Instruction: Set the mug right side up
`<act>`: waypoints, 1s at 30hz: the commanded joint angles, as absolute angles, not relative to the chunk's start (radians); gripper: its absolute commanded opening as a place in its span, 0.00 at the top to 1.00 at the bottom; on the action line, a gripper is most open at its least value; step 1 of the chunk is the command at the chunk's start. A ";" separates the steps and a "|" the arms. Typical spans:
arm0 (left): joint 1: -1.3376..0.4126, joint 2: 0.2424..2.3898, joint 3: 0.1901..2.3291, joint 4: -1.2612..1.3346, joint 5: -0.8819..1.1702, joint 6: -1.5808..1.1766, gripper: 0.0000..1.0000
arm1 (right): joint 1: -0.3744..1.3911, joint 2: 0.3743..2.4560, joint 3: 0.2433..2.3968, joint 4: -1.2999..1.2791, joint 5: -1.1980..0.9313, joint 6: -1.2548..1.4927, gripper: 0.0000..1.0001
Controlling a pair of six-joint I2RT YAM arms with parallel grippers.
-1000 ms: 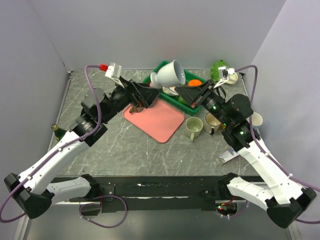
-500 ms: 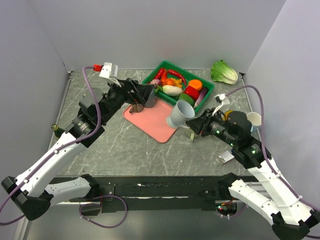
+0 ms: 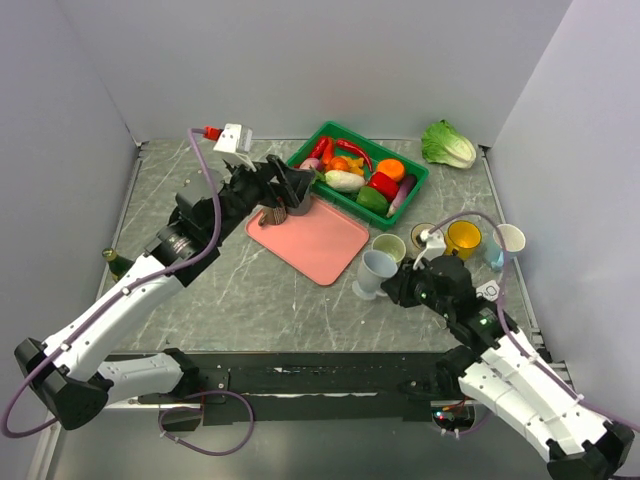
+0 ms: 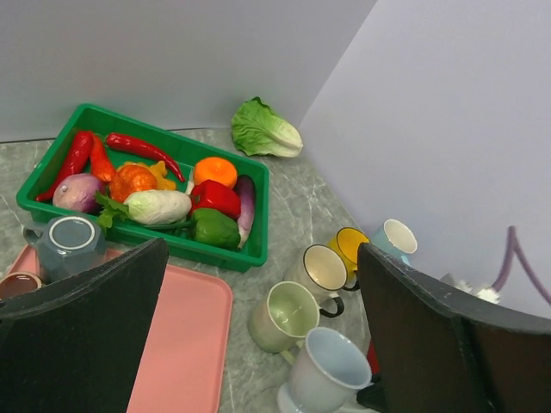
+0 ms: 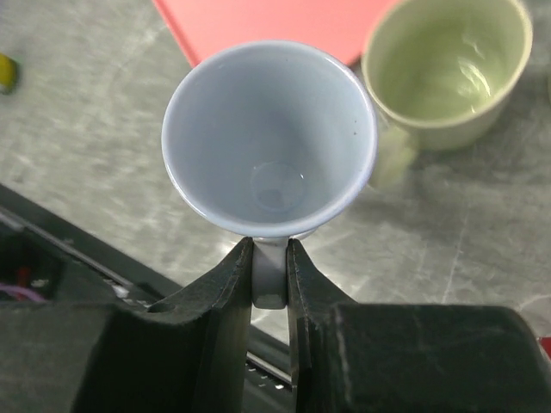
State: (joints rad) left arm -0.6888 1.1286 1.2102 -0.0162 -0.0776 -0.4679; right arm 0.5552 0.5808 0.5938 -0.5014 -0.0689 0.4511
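The pale blue mug (image 3: 374, 272) is held mouth up above the marble table top, just in front of a green mug (image 3: 388, 249). My right gripper (image 3: 398, 286) is shut on its handle. In the right wrist view the fingers (image 5: 225, 284) pinch the handle below the mug's (image 5: 271, 138) open mouth. Its base does not touch the table yet. My left gripper (image 3: 298, 190) hangs open and holds nothing over the far edge of the pink tray (image 3: 322, 246). In the left wrist view the mug (image 4: 331, 374) shows low between that gripper's (image 4: 263, 249) wide-apart fingers.
A green basket (image 3: 414, 188) of vegetables stands behind the tray, with a lettuce (image 3: 447, 143) at the back right. Cream (image 3: 424, 238), yellow (image 3: 462, 238) and light blue (image 3: 508, 240) mugs line up at the right. A dark grey mug (image 4: 69, 245) sits base up on the tray.
The right arm has swung the mug from above the basket down towards the table beside the green mug, turning its mouth upward. The left gripper has stayed open near the tray.
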 commanded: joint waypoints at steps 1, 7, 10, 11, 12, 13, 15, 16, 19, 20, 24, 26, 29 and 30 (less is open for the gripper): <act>-0.690 1.135 1.262 0.003 -0.103 -0.448 0.04 | 0.592 0.540 0.537 -0.269 -0.002 0.446 1.00; -0.689 1.147 1.266 -0.032 -0.113 -0.442 0.04 | 0.701 0.587 0.497 -0.170 0.156 0.385 1.00; -0.689 1.157 1.269 -0.038 -0.120 -0.443 0.04 | 0.778 0.646 0.489 -0.125 0.224 0.353 1.00; -0.689 1.160 1.269 -0.040 -0.123 -0.442 0.04 | 0.802 0.673 0.486 -0.114 0.244 0.344 1.00; -0.689 1.161 1.269 -0.044 -0.127 -0.443 0.04 | 0.837 0.686 0.482 -0.101 0.264 0.341 1.00; -0.689 1.164 1.270 -0.044 -0.130 -0.446 0.04 | 0.857 0.698 0.477 -0.089 0.281 0.336 1.00; -0.689 1.166 1.266 -0.049 -0.136 -0.446 0.04 | 0.903 0.733 0.460 -0.043 0.333 0.324 1.00; -0.689 1.167 1.264 -0.049 -0.140 -0.446 0.04 | 0.919 0.744 0.447 -0.026 0.345 0.316 1.00; -0.687 1.177 1.266 -0.061 -0.143 -0.443 0.04 | 0.968 0.796 0.436 0.038 0.399 0.295 1.00; -0.687 1.180 1.270 -0.066 -0.144 -0.442 0.04 | 0.982 0.822 0.433 0.046 0.411 0.290 1.00; -0.686 1.186 1.275 -0.081 -0.152 -0.433 0.04 | 1.031 0.859 0.425 0.067 0.491 0.284 1.00; -0.684 1.187 1.272 -0.081 -0.153 -0.433 0.04 | 1.043 0.862 0.417 0.061 0.495 0.304 1.00; -0.681 1.192 1.269 -0.081 -0.150 -0.430 0.04 | 1.043 0.851 0.382 0.081 0.459 0.330 0.93; -0.678 1.193 1.272 -0.081 -0.152 -0.430 0.04 | 1.043 0.848 0.370 0.104 0.450 0.331 0.91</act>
State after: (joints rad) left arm -0.6857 1.1938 1.2293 -0.0937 -0.1345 -0.4488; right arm 1.0367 0.8749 0.3946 -0.0578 0.4103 0.3096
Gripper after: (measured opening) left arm 0.966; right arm 0.255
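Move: The bare table spot for the pale blue mug, which the right fingers already hold by its handle, lies about 9 cm left, 3 cm ahead and 14 cm below the right hand. The green mug stands 12 cm straight ahead, the cream mug 14 cm ahead and 10 cm right, the pink tray's middle 19 cm ahead and 19 cm left. From the left hand that spot is 8 cm back, 11 cm right; the slate mug is 17 cm straight ahead, both far below. The pale blue mug, still pinched by its handle in the right hand, is lowered some 4 cm, carried left about 5 cm nearly level in front of the green mug, then lowered again towards the bare table. Meanwhile the right wrist rolls its left side down and tips up, roughly 20 degrees altogether. The open, empty left hand sinks some 3.5 cm, edging forward. ##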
